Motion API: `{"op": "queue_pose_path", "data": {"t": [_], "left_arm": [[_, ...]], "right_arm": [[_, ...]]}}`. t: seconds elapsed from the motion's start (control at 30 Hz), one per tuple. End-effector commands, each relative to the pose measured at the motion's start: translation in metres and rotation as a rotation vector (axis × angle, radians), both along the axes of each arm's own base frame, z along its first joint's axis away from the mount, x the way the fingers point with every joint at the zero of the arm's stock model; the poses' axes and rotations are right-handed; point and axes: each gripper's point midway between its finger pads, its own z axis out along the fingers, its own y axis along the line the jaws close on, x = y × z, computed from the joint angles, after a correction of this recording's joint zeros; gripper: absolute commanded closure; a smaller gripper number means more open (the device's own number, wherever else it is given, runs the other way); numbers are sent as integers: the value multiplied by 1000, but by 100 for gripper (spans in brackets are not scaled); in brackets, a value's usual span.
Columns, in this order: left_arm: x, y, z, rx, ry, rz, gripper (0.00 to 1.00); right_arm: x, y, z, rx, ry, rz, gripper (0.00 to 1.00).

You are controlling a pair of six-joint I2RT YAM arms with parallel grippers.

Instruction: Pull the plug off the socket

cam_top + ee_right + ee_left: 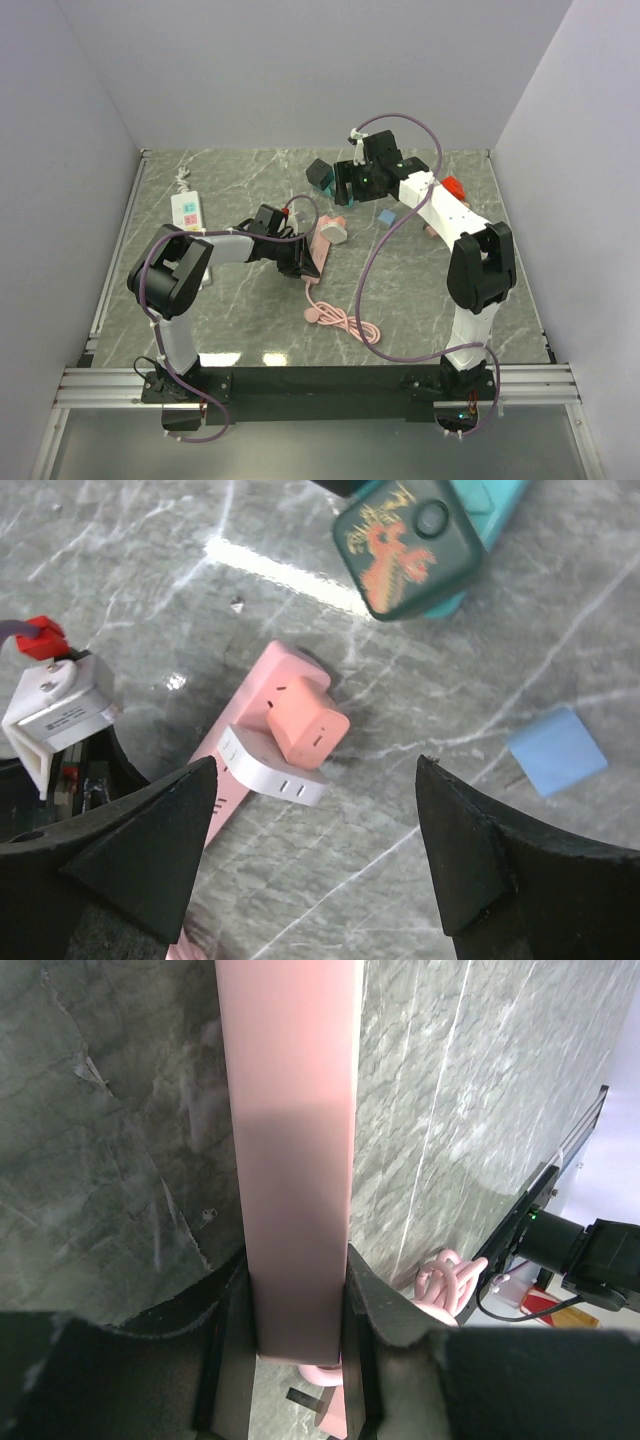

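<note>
The socket is a pink power strip (313, 250) lying on the marble table. A salmon cube plug (308, 723) sits in the strip's (283, 670) far end, with a white adapter (268, 764) right beside it. My left gripper (297, 1295) is shut on the strip's (290, 1160) near end, one finger (378, 1300) pressed against each long side. Above the plug (335, 230) hovers my right gripper (315, 770), open wide and touching nothing. In the top view the right gripper (350, 185) is just behind the plug and the left gripper (298, 262) is at the strip's near end.
The strip's pink cable (345, 322) coils toward the front. A teal cube with a red dragon print (410, 540) lies just behind the plug. A blue square (557, 750) lies to its right. A white power strip (188, 210) lies far left, and a red object (455, 187) behind the right arm.
</note>
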Motion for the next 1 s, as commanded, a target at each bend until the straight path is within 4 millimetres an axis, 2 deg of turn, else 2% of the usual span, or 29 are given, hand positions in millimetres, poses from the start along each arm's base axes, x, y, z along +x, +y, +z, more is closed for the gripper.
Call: {"op": "queue_pose_path", "data": {"t": [0.0, 0.3, 0.57, 0.7, 0.8, 0.83, 0.97], "left_arm": [[-18, 1, -10, 51, 69, -36, 99], [-19, 0, -7, 42, 70, -37, 99], [-15, -2, -5, 40, 67, -39, 99], [-15, -2, -3, 39, 63, -38, 99], [-15, -2, -4, 37, 69, -35, 99], [-15, -2, -4, 36, 67, -37, 99], [-15, -2, -4, 34, 66, -33, 99]], "right_arm": [[5, 16, 6, 5, -38, 124, 14], [-26, 35, -46, -80, 64, 280, 16], [-30, 44, -71, -98, 104, 295, 20], [-32, 47, -78, -107, 116, 291, 25], [-38, 47, -82, -106, 145, 286, 38], [-40, 48, -84, -103, 154, 289, 46], [-49, 50, -91, -93, 191, 294, 62]]}}
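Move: The white plug sits on the pink socket strip about 4 cm back, 5 cm left and 8 cm below the open right hand. On the same strip the pink plug is some 3 cm farther out than the white one; the loose blue plug lies about 7 cm right of the hand, 1 cm ahead and 11 cm below. The left hand, holding the strip's cord end, has the white plug roughly 11 cm ahead, 6 cm right and 2 cm up. Right hand sinks about 8 cm, swinging left and back, and pinches the white plug; left keeps the strip. ##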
